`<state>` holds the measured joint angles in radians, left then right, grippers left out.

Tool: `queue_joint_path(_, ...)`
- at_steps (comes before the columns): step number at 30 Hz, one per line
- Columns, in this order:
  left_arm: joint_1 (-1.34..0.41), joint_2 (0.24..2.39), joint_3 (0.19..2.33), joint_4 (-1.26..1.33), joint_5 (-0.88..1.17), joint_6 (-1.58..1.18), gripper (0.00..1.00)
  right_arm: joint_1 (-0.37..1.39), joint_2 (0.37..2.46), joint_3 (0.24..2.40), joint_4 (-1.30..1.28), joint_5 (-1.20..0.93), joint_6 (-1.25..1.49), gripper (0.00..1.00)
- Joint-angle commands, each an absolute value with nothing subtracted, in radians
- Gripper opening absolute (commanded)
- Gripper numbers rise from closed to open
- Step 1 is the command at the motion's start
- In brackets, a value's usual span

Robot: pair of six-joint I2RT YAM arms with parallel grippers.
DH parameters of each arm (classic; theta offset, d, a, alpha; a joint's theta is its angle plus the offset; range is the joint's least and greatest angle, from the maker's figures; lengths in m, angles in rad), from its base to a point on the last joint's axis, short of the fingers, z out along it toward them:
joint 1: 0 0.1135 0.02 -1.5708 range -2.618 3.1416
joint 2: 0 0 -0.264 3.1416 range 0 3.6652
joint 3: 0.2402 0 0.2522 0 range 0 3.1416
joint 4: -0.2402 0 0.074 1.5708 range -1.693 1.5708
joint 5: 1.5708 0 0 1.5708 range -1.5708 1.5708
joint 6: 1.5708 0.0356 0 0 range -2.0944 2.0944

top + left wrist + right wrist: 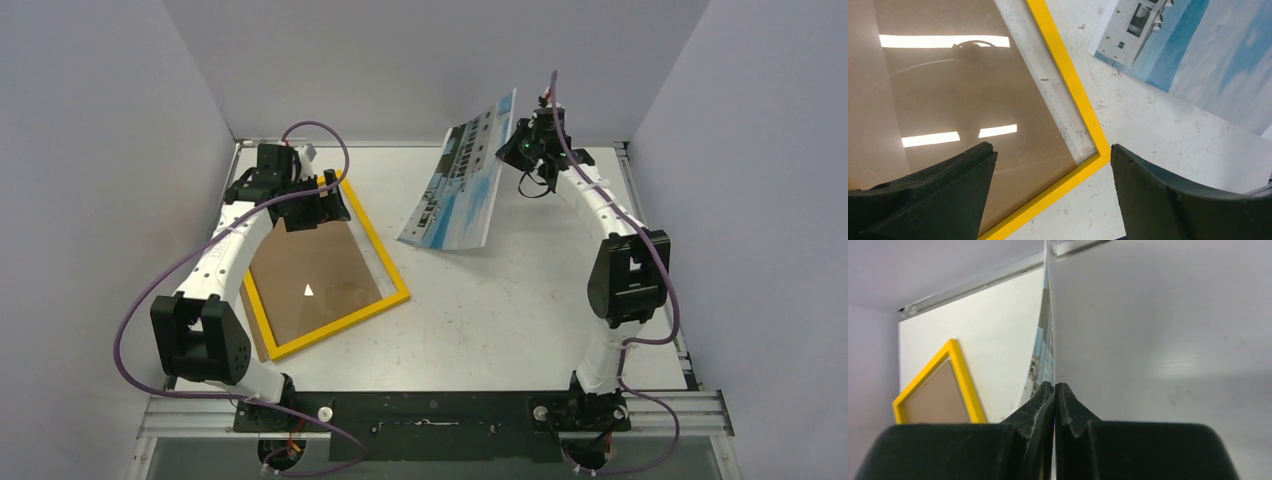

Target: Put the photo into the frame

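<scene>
The frame (388, 258) lies flat on the left of the table, yellow side up. My left gripper (325, 190) hovers open over its far corner. In the left wrist view the near right corner of the frame (1096, 150) sits between the spread fingers of my left gripper (1053, 150), untouched. The photo (460, 190) hangs tilted above the table's middle, its low edge near the surface, with my right gripper (520, 150) shut on its right edge. The right wrist view shows the photo (1048, 340) edge-on, pinched in the right gripper (1054, 385), with the frame (955, 370) at lower left.
A plain brown backing board (310, 270) lies under the frame's glass, skewed, and sticks out past the frame's near left corner. White walls close in the table on three sides. A metal rail (620, 180) runs along the right edge.
</scene>
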<state>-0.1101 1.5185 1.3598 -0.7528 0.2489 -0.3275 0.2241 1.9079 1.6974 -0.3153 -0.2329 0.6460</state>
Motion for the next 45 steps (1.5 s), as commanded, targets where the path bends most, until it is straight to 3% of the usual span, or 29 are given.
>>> queue_joint_path(1,-0.113,1.511,1.368,-0.744,0.269,-0.315,0.83,0.146,1.828,1.595,-0.31,-0.076,0.644,0.0)
queue_joint_path(12,-0.122,1.514,1.342,-0.722,0.272,-0.333,0.83,-0.078,1.826,1.377,-0.205,-0.037,0.637,0.0)
queue_joint_path(22,-0.124,1.519,1.323,-0.715,0.263,-0.332,0.83,-0.211,1.895,1.372,-0.203,-0.088,0.583,0.07)
queue_joint_path(37,-0.124,1.55,1.334,-0.714,0.249,-0.34,0.82,-0.299,1.906,1.341,-0.227,0.01,0.496,0.05)
queue_joint_path(40,-0.124,1.558,1.341,-0.716,0.242,-0.342,0.81,-0.301,1.905,1.343,-0.236,0.034,0.46,0.12)
queue_joint_path(45,-0.124,1.572,1.375,-0.739,0.214,-0.329,0.81,-0.301,1.875,1.368,-0.285,0.077,0.398,0.45)
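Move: The photo, held by its right edge in the right fingers, has its middle about 10 cm left of that hand, 4 cm back and 8 cm below. It goes to bare table whose middle is roughly 15 cm to the right, 7 cm back and 20 cm below. The yellow frame lies some 40 cm left and 21 cm back, 20 cm below. From the left hand the frame's middle is 3 cm back, 3 cm left and 16 cm below; the bare spot is about 50 cm right, 9 cm ahead and 16 cm below. The photo is carried away from the frame by the shut right fingers, about 31 cm to the right and 15 cm down onto bare table, the hand drawing back 5 cm and turning some 35 degrees clockwise while tipping further down. Most of the sinking comes early, a last bit near the end, where the fingers open to about a third around the photo's edge. The left hand, still open, sinks 3 cm above the frame. ##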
